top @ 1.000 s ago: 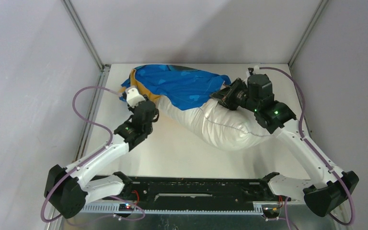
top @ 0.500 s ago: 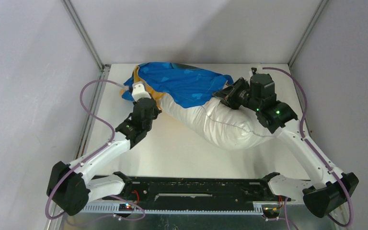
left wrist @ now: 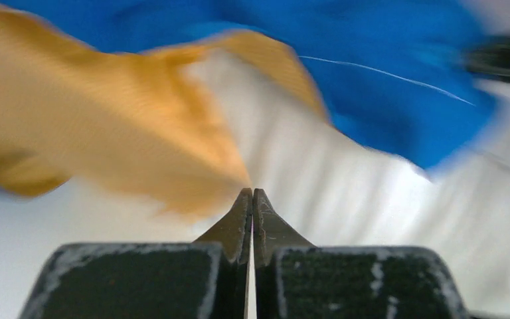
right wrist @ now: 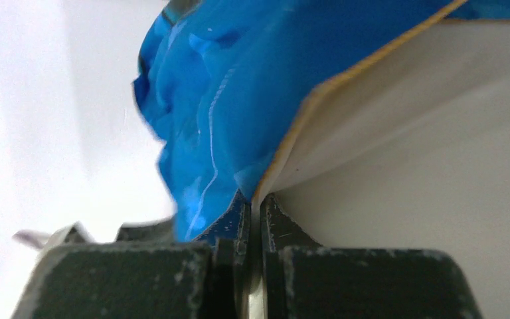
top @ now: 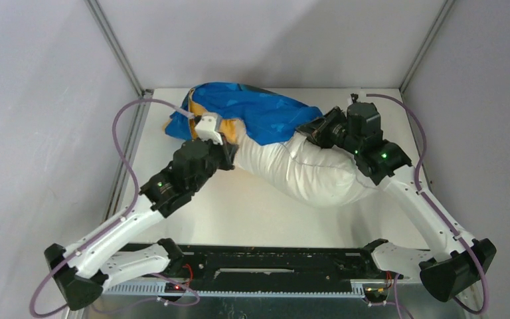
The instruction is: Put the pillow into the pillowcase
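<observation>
The white pillow (top: 309, 174) lies slantwise across the table, its far-left end inside the pillowcase (top: 259, 111), blue face up with orange lining at the left. My left gripper (top: 231, 147) is at the pillow's left side. In the left wrist view the left gripper (left wrist: 252, 194) is shut, and the orange fabric (left wrist: 106, 119) draws to a point at its tips, over the pillow (left wrist: 385, 206). My right gripper (top: 310, 128) is at the case's right rim. There the right gripper (right wrist: 255, 198) is shut on the blue, orange-hemmed pillowcase (right wrist: 239, 80) edge, against the pillow (right wrist: 425, 166).
The white table (top: 252, 212) is boxed by grey walls with metal corner posts (top: 116, 46). A black rail (top: 272, 256) with both arm bases runs along the near edge. A purple cable (top: 123, 143) loops off the left arm over the table's left edge.
The left gripper has shut and swung right, up against the pillow, pulling the orange edge with it. The left arm's base link dropped lower. The right arm barely moved.
</observation>
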You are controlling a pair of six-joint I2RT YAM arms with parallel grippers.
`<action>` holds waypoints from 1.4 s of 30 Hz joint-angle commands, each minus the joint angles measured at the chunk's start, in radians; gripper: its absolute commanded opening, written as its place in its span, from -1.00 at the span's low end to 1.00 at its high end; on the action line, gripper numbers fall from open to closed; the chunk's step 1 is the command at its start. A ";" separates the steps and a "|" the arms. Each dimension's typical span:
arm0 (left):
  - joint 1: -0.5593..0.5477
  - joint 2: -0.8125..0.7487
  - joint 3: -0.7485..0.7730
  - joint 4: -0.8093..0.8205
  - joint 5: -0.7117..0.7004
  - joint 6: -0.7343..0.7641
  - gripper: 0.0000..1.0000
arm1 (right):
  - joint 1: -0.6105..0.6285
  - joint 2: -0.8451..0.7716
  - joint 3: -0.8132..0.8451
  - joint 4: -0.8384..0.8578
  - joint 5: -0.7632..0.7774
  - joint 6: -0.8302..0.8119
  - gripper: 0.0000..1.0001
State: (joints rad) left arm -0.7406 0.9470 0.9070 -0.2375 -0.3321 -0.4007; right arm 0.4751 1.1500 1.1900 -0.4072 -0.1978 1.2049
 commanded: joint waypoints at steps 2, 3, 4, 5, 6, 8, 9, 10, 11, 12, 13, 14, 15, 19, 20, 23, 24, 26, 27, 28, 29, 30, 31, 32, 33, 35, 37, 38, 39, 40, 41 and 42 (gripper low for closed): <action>-0.178 -0.019 0.269 0.001 0.207 0.113 -1.00 | 0.030 0.010 0.028 0.205 0.074 0.058 -1.00; -0.173 -0.013 0.275 0.004 0.212 0.110 -1.00 | 0.036 0.012 0.020 0.208 0.087 0.064 -1.00; -0.161 0.001 0.282 0.002 0.210 0.112 -1.00 | 0.038 0.014 0.012 0.212 0.098 0.065 -1.00; -0.140 0.019 0.296 -0.014 0.218 0.108 -1.00 | 0.039 0.017 0.003 0.212 0.110 0.068 -1.00; -0.104 0.047 0.316 -0.034 0.253 0.090 -1.00 | 0.038 0.019 -0.007 0.206 0.116 0.074 -1.00; -0.024 0.094 0.331 -0.042 0.315 0.047 -1.00 | 0.036 0.023 -0.045 0.215 0.128 0.081 -1.00; 0.005 0.114 0.336 -0.049 0.323 0.029 -1.00 | 0.033 0.029 -0.059 0.218 0.135 0.082 -1.00; 0.018 0.120 0.344 -0.057 0.323 0.020 -1.00 | 0.027 0.035 -0.070 0.219 0.136 0.080 -1.00; 0.022 0.122 0.359 -0.075 0.304 0.017 -1.00 | 0.017 0.043 -0.080 0.217 0.134 0.079 -1.00; 0.020 0.119 0.369 -0.101 0.287 0.013 -1.00 | 0.002 0.051 -0.091 0.216 0.126 0.079 -1.00; 0.020 0.113 0.369 -0.126 0.268 0.006 -1.00 | -0.014 0.058 -0.102 0.218 0.114 0.085 -1.00; 0.019 0.103 0.359 -0.146 0.239 -0.003 -0.93 | -0.026 0.064 -0.113 0.226 0.102 0.089 -1.00; 0.018 0.092 0.340 -0.168 0.195 -0.014 -0.80 | -0.038 0.069 -0.122 0.235 0.091 0.092 -1.00; 0.015 0.009 0.174 -0.202 0.018 -0.078 -0.28 | -0.046 0.080 -0.125 0.246 0.078 0.094 -1.00; 0.015 -0.016 0.120 -0.195 -0.015 -0.101 -0.23 | -0.047 0.080 -0.125 0.249 0.077 0.094 -1.00; -0.002 -0.075 -0.018 -0.178 -0.087 -0.178 0.13 | -0.053 0.083 -0.126 0.252 0.070 0.097 -1.00; -0.018 -0.082 -0.056 -0.173 -0.118 -0.190 0.22 | -0.054 0.083 -0.126 0.254 0.067 0.098 -1.00; -0.037 -0.077 -0.127 -0.148 -0.165 -0.236 0.32 | -0.057 0.086 -0.125 0.260 0.059 0.103 -1.00; -0.048 -0.063 -0.156 -0.132 -0.193 -0.260 0.38 | -0.059 0.088 -0.126 0.265 0.055 0.105 -1.00; -0.059 -0.045 -0.175 -0.122 -0.237 -0.277 0.43 | -0.058 0.090 -0.125 0.269 0.051 0.107 -1.00; -0.072 -0.023 -0.193 -0.108 -0.281 -0.292 0.47 | -0.058 0.092 -0.126 0.272 0.045 0.112 -1.00; -0.079 0.011 -0.208 -0.084 -0.322 -0.308 0.49 | -0.058 0.093 -0.126 0.275 0.041 0.115 -1.00; -0.082 0.035 -0.223 -0.070 -0.358 -0.332 0.51 | -0.060 0.094 -0.126 0.277 0.039 0.116 -1.00; -0.083 0.064 -0.231 -0.057 -0.395 -0.356 0.54 | -0.060 0.093 -0.125 0.276 0.038 0.117 -1.00; -0.082 0.093 -0.237 -0.034 -0.428 -0.370 0.55 | -0.062 0.093 -0.126 0.275 0.035 0.117 -1.00; -0.082 0.155 -0.247 0.010 -0.486 -0.399 0.59 | -0.063 0.091 -0.125 0.270 0.031 0.119 -1.00; -0.082 0.215 -0.261 0.090 -0.524 -0.398 0.62 | -0.065 0.092 -0.126 0.267 0.028 0.118 -1.00; -0.083 0.242 -0.268 0.133 -0.535 -0.387 0.63 | -0.065 0.090 -0.125 0.268 0.025 0.119 -1.00; -0.083 0.272 -0.273 0.173 -0.550 -0.379 0.66 | -0.067 0.088 -0.126 0.266 0.025 0.119 -1.00; -0.082 0.303 -0.271 0.195 -0.572 -0.377 0.70 | -0.067 0.087 -0.125 0.264 0.024 0.119 -1.00; -0.081 0.333 -0.267 0.211 -0.596 -0.376 0.73 | -0.069 0.084 -0.125 0.262 0.022 0.119 -1.00; -0.081 0.360 -0.262 0.228 -0.617 -0.367 0.77 | -0.070 0.082 -0.125 0.260 0.021 0.118 -1.00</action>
State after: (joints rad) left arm -0.8207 1.2335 0.6533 -0.1738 -0.7902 -0.7486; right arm 0.4183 1.2499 1.0454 -0.2623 -0.1772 1.2842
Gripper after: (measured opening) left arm 0.860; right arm 0.033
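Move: The pillowcase's orange hem, the part nearest the left hand, lies about 4 cm ahead of it, 3 cm left and 3 cm below, with one edge at its shut fingertips. The white pillow's exposed middle is some 19 cm to this hand's right, 4 cm back and 8 cm below; the blue top is about 10 cm ahead, 7 cm right and 4 cm below. From the right hand, the orange hem is roughly 22 cm left, level with it fore and aft, and 4 cm below. The orange hem, pinched by the left fingers, is let go: this hand swings up about 12 cm, back and to the right, returns forward, then sinks nearly 30 cm while shifting left, opening wide and turning counter-clockwise, to end low before the hem. The right hand keeps its pinch on blue case edge and pillow, lowering them about 7 cm and a little forward, then holds. ##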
